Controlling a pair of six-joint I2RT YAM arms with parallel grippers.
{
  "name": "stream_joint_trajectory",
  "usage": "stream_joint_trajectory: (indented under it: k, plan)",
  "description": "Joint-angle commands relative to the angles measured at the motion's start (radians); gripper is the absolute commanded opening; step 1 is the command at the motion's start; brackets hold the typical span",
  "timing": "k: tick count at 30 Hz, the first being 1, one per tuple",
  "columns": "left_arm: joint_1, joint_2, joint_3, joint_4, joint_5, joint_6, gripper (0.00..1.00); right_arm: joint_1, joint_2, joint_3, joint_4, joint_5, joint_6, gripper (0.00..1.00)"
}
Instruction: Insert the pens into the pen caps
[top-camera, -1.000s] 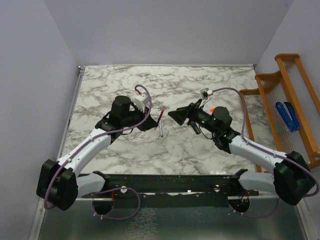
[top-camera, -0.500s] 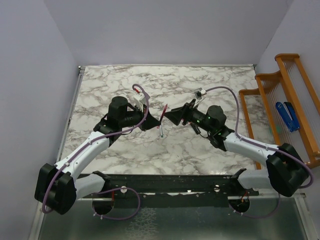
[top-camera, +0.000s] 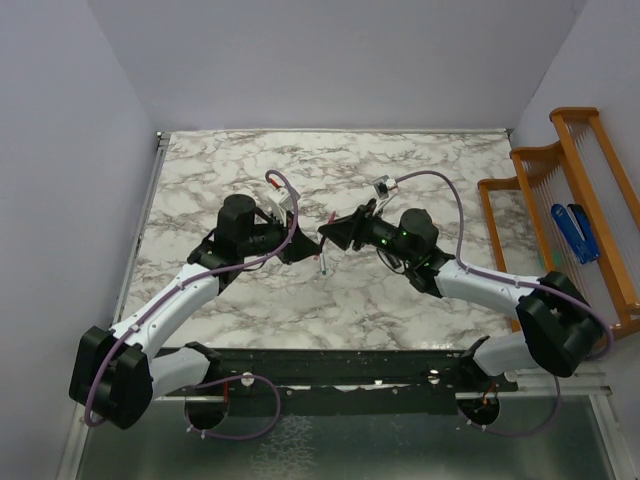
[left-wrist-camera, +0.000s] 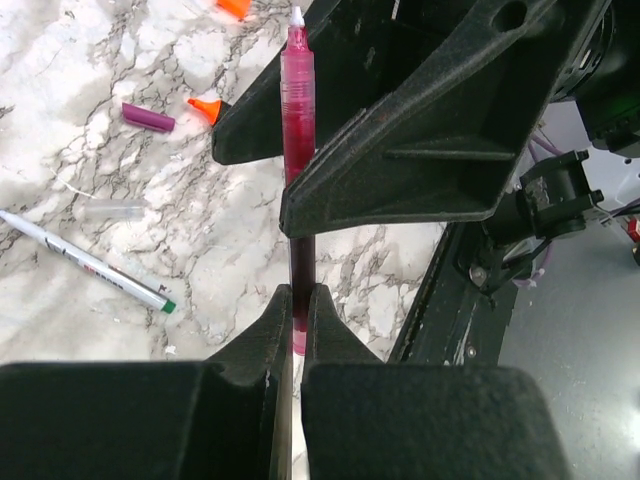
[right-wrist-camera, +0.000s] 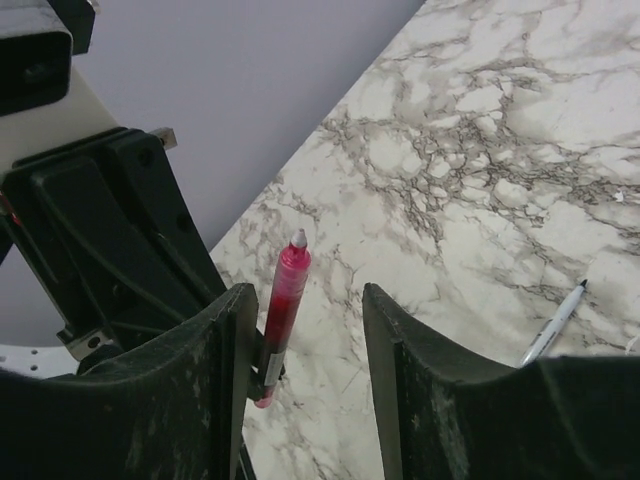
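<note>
My left gripper (left-wrist-camera: 297, 300) is shut on the lower end of the slim red-pink pen (left-wrist-camera: 297, 90) and holds it above the table with its bare white tip pointing away. My right gripper (right-wrist-camera: 305, 340) is open. Its fingers (right-wrist-camera: 225, 350) flank the red-pink pen (right-wrist-camera: 284, 290), which lies close to the left finger. The two grippers meet mid-table in the top view (top-camera: 322, 238). The silver-grey pen (left-wrist-camera: 90, 265) lies on the marble and also shows in the right wrist view (right-wrist-camera: 555, 320). The magenta-purple cap (left-wrist-camera: 148, 118) and the orange cap (left-wrist-camera: 205, 108) lie apart on the table.
A small clear cap (left-wrist-camera: 112, 210) lies near the silver-grey pen. Another orange piece (left-wrist-camera: 232, 6) shows at the frame's top edge. An orange wooden rack (top-camera: 560, 190) with a blue item (top-camera: 573, 232) stands off the table's right side. Walls border the left and far edges.
My right arm has moved left toward the left gripper, so its open fingers now flank the held red-pink pen. The left gripper has barely moved.
</note>
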Motion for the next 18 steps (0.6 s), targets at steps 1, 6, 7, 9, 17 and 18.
stream_joint_trajectory:
  k: [1, 6, 7, 9, 17, 18]
  plan:
    - [-0.001, -0.013, -0.018, 0.016, 0.033, 0.004, 0.00, 0.008, 0.016, 0.031, 0.043, -0.020, -0.007, 0.40]
    - [-0.001, -0.003, -0.022, 0.025, 0.031, 0.006, 0.00, 0.009, 0.027, 0.039, 0.039, -0.034, -0.003, 0.00]
    - [-0.001, 0.002, -0.023, 0.028, 0.033, 0.003, 0.00, 0.009, 0.026, 0.037, 0.041, -0.036, 0.000, 0.00]
    - [-0.001, 0.013, -0.029, 0.049, 0.040, -0.005, 0.00, 0.011, 0.030, 0.037, 0.047, -0.038, 0.007, 0.00]
    - [-0.002, 0.035, -0.055, 0.117, 0.052, -0.042, 0.56, 0.022, 0.039, 0.049, 0.053, -0.040, 0.015, 0.00]
    - [-0.002, 0.035, -0.055, 0.117, 0.051, -0.041, 0.56, 0.024, 0.042, 0.051, 0.055, -0.040, 0.015, 0.00]
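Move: The upright pink pen is pinched near its lower end in my left fingers; its middle is about 3 cm above my left hand and some 1 cm to the left of my right hand, already between the open right fingers, level with them. On the table about 18 cm below my right hand, the white pen lies roughly 9 cm ahead and directly in line sideways, while the purple cap is about 13 cm ahead and 10 cm to the right. I shut my right fingers on the pink pen above my left grip, easing that hand about 1 cm left onto it and then keeping hold. Only once it is pinched do I open my left fingers to about half, letting go of the lower end while the left hand sinks some 1.5 cm, its fingers still either side of the pen. ##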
